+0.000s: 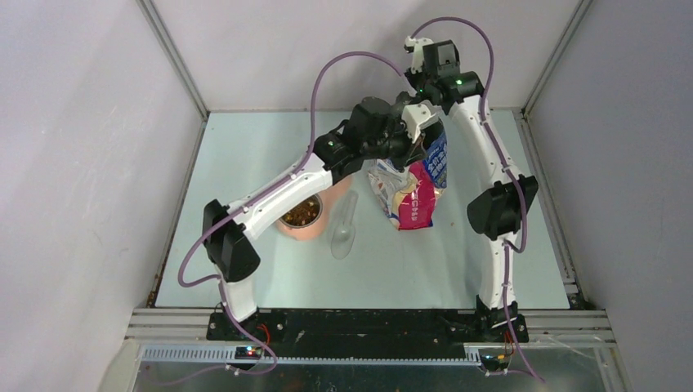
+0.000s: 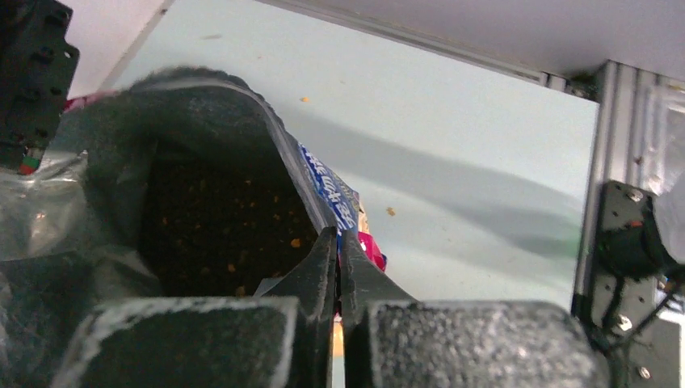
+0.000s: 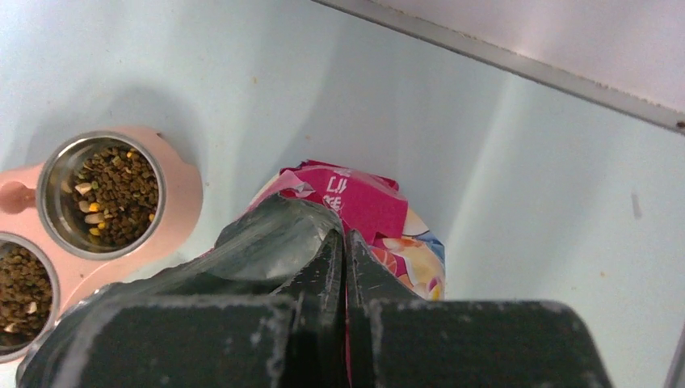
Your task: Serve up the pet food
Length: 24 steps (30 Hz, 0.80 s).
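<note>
The pink, white and blue printed bag [image 1: 413, 196] stands upright at mid-table with both grippers at its mouth. My left gripper [image 2: 339, 234] is shut on one edge of the bag's rim [image 2: 327, 190]. Dark pet food [image 2: 218, 234] shows inside the held-open mouth. My right gripper [image 3: 345, 235] is shut on the opposite edge of the bag [image 3: 355, 202], with a thin strip of pink foil between its jaws. More pet food [image 3: 113, 194] fills a steel bowl in the pink feeder [image 3: 182, 194], and the second bowl [image 3: 18, 287] also holds kibble.
A translucent plastic scoop [image 1: 345, 231] lies on the table between the feeder [image 1: 304, 224] and the bag. The left arm's forearm passes over the feeder. A few loose kibble bits [image 2: 390, 211] lie on the table. An aluminium frame rail [image 2: 610, 121] borders the table.
</note>
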Tool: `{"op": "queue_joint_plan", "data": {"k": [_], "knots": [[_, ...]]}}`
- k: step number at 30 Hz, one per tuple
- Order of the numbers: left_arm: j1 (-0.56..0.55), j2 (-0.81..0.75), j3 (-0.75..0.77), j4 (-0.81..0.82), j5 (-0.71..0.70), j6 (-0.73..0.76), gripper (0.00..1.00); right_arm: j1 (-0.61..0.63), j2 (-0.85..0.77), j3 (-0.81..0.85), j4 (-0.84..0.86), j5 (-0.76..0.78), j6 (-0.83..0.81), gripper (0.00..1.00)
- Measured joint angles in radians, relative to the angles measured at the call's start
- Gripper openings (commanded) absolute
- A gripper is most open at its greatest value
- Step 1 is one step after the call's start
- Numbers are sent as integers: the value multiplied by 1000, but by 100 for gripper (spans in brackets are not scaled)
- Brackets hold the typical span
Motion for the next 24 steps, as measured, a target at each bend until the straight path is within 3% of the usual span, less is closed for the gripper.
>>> {"op": "queue_joint_plan", "data": {"k": [8, 14, 16, 17, 18, 19, 21, 24], "knots": [[155, -35, 3, -101, 269, 64, 0, -39, -195, -182, -16, 95, 108, 0], [277, -127, 3, -193, 310, 188, 0, -56, -407, -414, -63, 186, 175, 0], [294, -156, 3, -219, 313, 230, 0, -43, -490, -503, -73, 184, 184, 9], [295, -165, 2, -225, 318, 239, 2, -34, -526, -541, -76, 174, 185, 20], [291, -173, -4, -226, 324, 246, 7, -27, -555, -571, -80, 149, 185, 25], [287, -178, -11, -229, 333, 248, 25, -22, -579, -592, -82, 115, 183, 33], [282, -182, -28, -234, 340, 251, 49, -23, -608, -599, -81, 28, 172, 43], [280, -182, -42, -257, 341, 242, 69, -63, -628, -564, -79, -152, 140, 56]]}}
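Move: Both hands already pinch the pet food bag's rim. Its middle lies about 9 cm ahead of the left hand and 14 cm below; from the right hand it is some 10 cm back and 13 below. The scoop lies about 16 cm left of the left hand and 2 back, the far bowl 21 left and 13 ahead, the near bowl 28 left and 2 ahead, all some 25 cm lower. Left hand drags the near rim 12 cm left, right pulls the far rim 16 cm back and right; both release. ##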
